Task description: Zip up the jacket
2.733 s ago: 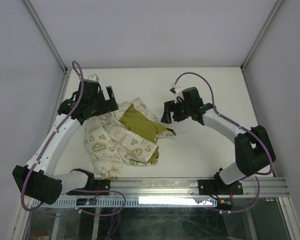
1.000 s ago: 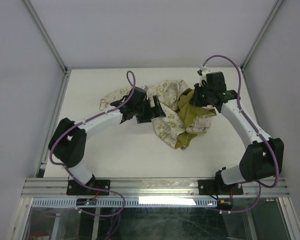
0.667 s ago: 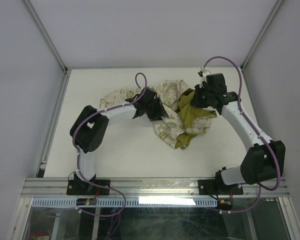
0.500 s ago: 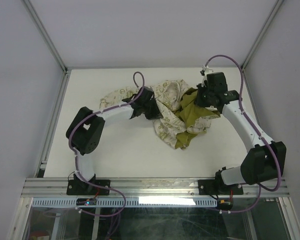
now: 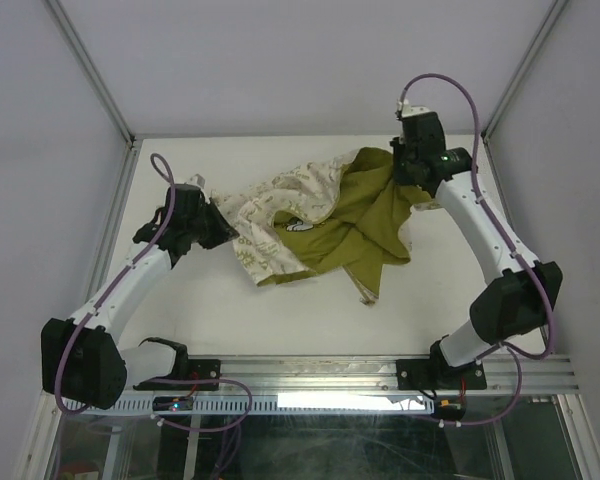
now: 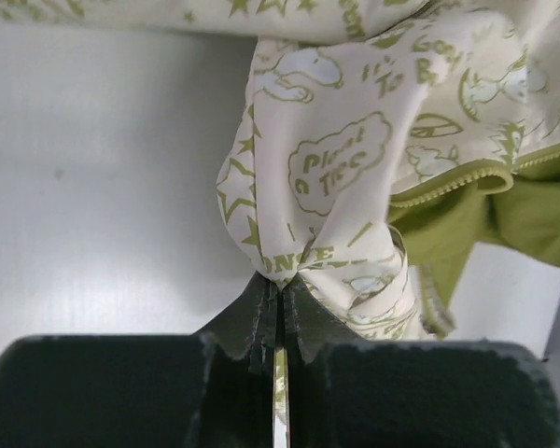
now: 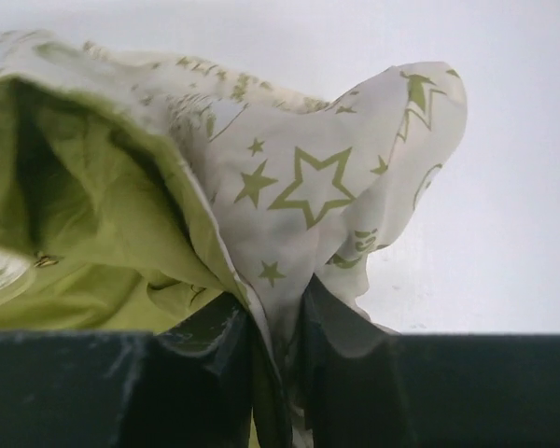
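The jacket, cream with olive prints and olive lining, hangs stretched between both arms over the middle of the table, lining side showing toward the right. My left gripper is shut on the jacket's cream left end; in the left wrist view the jacket bunches out of the left gripper, whose jaws are pressed together. My right gripper at the back right pinches a fold of the star-printed jacket; the cloth sits thick in the right gripper. The olive zipper band shows in the left wrist view.
The white table is walled by grey panels with metal posts at the back corners. A metal rail runs along the near edge by the arm bases. The jacket's lower edge rests on the table.
My left gripper has closed on the jacket's left end and pulled it leftward. My right gripper has moved back and up, and the crumpled jacket is now spread out between the arms.
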Motion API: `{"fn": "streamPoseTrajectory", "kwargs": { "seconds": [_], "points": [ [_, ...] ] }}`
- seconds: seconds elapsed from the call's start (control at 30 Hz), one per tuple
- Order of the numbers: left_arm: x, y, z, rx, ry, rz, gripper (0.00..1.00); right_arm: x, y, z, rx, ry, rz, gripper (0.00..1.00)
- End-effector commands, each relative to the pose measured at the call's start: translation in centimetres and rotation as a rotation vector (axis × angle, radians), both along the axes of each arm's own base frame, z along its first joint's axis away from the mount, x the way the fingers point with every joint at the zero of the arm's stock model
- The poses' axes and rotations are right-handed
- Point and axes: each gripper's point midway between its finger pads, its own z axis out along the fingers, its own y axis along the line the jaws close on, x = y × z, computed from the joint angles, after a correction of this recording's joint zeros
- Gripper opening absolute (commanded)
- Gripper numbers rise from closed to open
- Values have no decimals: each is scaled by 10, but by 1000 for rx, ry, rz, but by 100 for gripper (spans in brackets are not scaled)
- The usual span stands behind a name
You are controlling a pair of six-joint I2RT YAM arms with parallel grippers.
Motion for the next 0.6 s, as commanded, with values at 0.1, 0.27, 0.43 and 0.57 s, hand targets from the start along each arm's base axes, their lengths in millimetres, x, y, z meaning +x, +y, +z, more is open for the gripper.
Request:
{"fn": "streamPoseTrajectory", "kwargs": {
  "seconds": [0.1,0.27,0.43,0.57],
  "points": [
    [-34,39,-48,123,117,109,0,-39,153,-38,159,191,445,42],
    [-22,61,-22,221,51,158,0,-105,201,-49,284,410,696,56],
    [-14,76,-1,289,4,190,0,-98,169,-30,317,334,639,72],
    [-13,76,6,287,-11,190,0,-67,115,-39,358,292,396,77]
  ]
}}
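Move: The right hand, still nipping the jacket's right front panel, has the jacket's near corner with the zip end some 19 cm back and 10 cm to its left, about 22 cm below; the neck label lies about 3 cm ahead and 29 cm to its left, at similar depth. From the left hand, holding the opposite edge, that corner is roughly 10 cm back, 37 cm right and 13 cm down; the label is 12 cm ahead and 18 cm right. Sweeping left, back and down, the right hand opens wide and lets go of the panel, swinging in over the jacket some 20 cm before easing a few centimetres back right; its wrist turns counter-clockwise about 30 degrees and tips down. The left hand keeps its pinch, dips back and left about 6 cm, then rises partway, drawing its edge left. ##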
